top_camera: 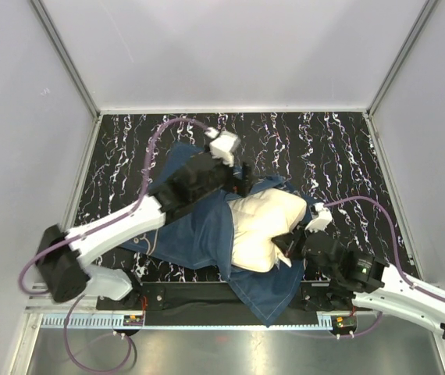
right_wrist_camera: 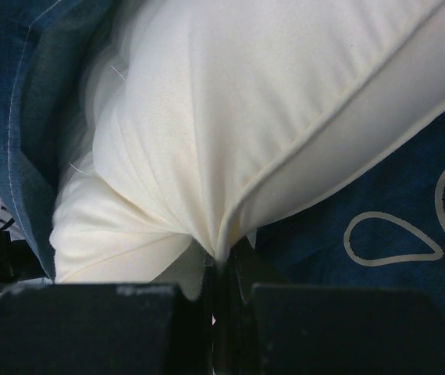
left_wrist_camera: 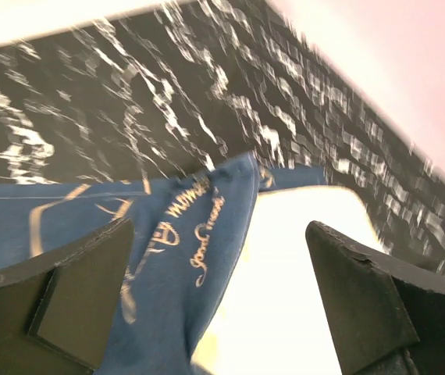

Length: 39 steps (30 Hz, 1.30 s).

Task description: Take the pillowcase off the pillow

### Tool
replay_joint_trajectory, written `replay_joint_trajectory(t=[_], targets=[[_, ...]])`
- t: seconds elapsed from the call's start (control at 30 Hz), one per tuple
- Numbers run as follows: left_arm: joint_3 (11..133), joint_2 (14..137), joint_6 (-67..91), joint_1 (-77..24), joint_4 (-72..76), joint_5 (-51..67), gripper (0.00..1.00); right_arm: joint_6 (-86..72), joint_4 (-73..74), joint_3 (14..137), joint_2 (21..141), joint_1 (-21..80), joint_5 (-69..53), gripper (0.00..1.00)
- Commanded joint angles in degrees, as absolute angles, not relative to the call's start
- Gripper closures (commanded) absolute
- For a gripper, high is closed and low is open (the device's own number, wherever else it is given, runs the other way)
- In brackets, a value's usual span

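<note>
The navy pillowcase (top_camera: pixel 199 226) with gold lettering lies bunched mid-table, peeled back off much of the cream pillow (top_camera: pixel 263 223). In the left wrist view the pillowcase (left_wrist_camera: pixel 168 258) edge and bare pillow (left_wrist_camera: pixel 285 297) lie beneath my left gripper (left_wrist_camera: pixel 218 293), which stands wide open with nothing gripped. My left gripper (top_camera: pixel 242 178) hovers at the pillow's far edge. My right gripper (right_wrist_camera: pixel 226 262) is shut on a pinched fold of the pillow (right_wrist_camera: pixel 254 101) seam, with pillowcase (right_wrist_camera: pixel 394 219) beside it. From above, my right gripper (top_camera: pixel 293 244) sits at the pillow's right near corner.
The black marbled tabletop (top_camera: pixel 324 148) is ringed by grey walls (top_camera: pixel 19 117). A black strip and metal rail (top_camera: pixel 207 319) run along the near edge, and pillowcase fabric hangs over it. Purple cables (top_camera: pixel 160 141) arc from both arms.
</note>
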<state>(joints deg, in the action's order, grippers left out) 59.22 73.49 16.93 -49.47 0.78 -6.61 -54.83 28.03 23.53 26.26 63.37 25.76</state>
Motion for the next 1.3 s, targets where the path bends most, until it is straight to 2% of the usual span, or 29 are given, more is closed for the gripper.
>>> replay_joint_trajectory(t=[0.0,0.07,0.2,0.3,0.5,0.53,0.63,0.7,0.77,0.8,0.87,0.9,1.03,1.27], targets=[[69.2,83.2,11.35,-50.01,1.18,-2.38,0.01,-56.07,28.91,23.64,22.68,63.19,27.33,1.0],[75.38,92.23,10.64,-50.53,-2.8,-0.36,0.01,-56.34,29.44,23.47,21.45,63.19,27.16,1.0],[82.77,100.45,9.49,-51.42,-1.67,-0.26,0.01,-56.25,30.06,23.2,21.01,63.28,26.63,1.0],[87.96,105.9,9.32,-51.68,-6.21,-0.35,0.01,-56.25,30.41,23.12,21.36,63.19,26.46,1.0],[85.61,109.42,8.0,-52.82,-7.11,-1.58,0.01,-56.16,30.15,22.15,20.66,63.19,26.37,1.0],[87.08,112.56,6.95,-53.52,-9.82,-5.32,0.01,-56.08,29.97,21.63,20.39,63.19,26.37,1.0],[88.85,114.86,6.24,-53.7,-12.48,-6.59,0.02,-56.07,29.45,21.53,20.57,63.19,26.1,1.0],[88.95,115.84,5.98,-53.79,-12.48,-7.03,0.31,-55.73,29.09,21.62,20.65,63.28,25.93,1.0],[89.3,116.89,6.06,-53.7,-13.09,-7.29,0.51,-55.29,28.83,22.15,21.09,63.19,25.84,1.0],[89.99,117.24,6.24,-53.7,-13.53,-7.56,0.76,-54.41,28.65,22.41,21.27,63.19,25.58,1.0],[90.7,118.39,6.33,-53.61,-14.85,-9.91,0.96,-53.53,28.39,23.9,21.88,63.19,25.4,1.0],[91.31,118.74,6.59,-53.53,-15.38,-10.8,1.0,-52.39,28.21,24.6,22.06,63.19,25.14,1.0],[92.55,120.67,7.73,-51.86,-17.49,-12.22,1.0,-49.22,28.83,30.39,22.68,63.19,25.75,1.0],[86.67,118.66,10.46,-45.63,-15.56,-11.69,1.0,-44.48,36.02,40.51,21.89,63.19,31.19,1.0]])
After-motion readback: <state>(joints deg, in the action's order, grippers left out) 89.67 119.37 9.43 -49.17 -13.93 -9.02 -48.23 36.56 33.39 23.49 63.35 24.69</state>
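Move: The pillowcase's far edge, at the top of the pillow, lies some 19 cm below the open left gripper, about 11 cm to its right and 5 cm farther out. The pillow's middle is about 12 cm right and 6 cm back of that gripper; the case's bunched body is 10 cm right and 4 cm back of it. The right gripper keeps a pinch on the pillow; from it the far edge is some 19 cm ahead, 6 cm left and 6 cm lower. Bring the open left gripper down about 19 cm, swinging right some 11 cm and slightly forward and rolling its left side up about 30 degrees, then shut it on the pillowcase's far edge and draw this forward and left. Keep the right pinch on the pillow, easing down slightly, then raise it as the left pulls. ##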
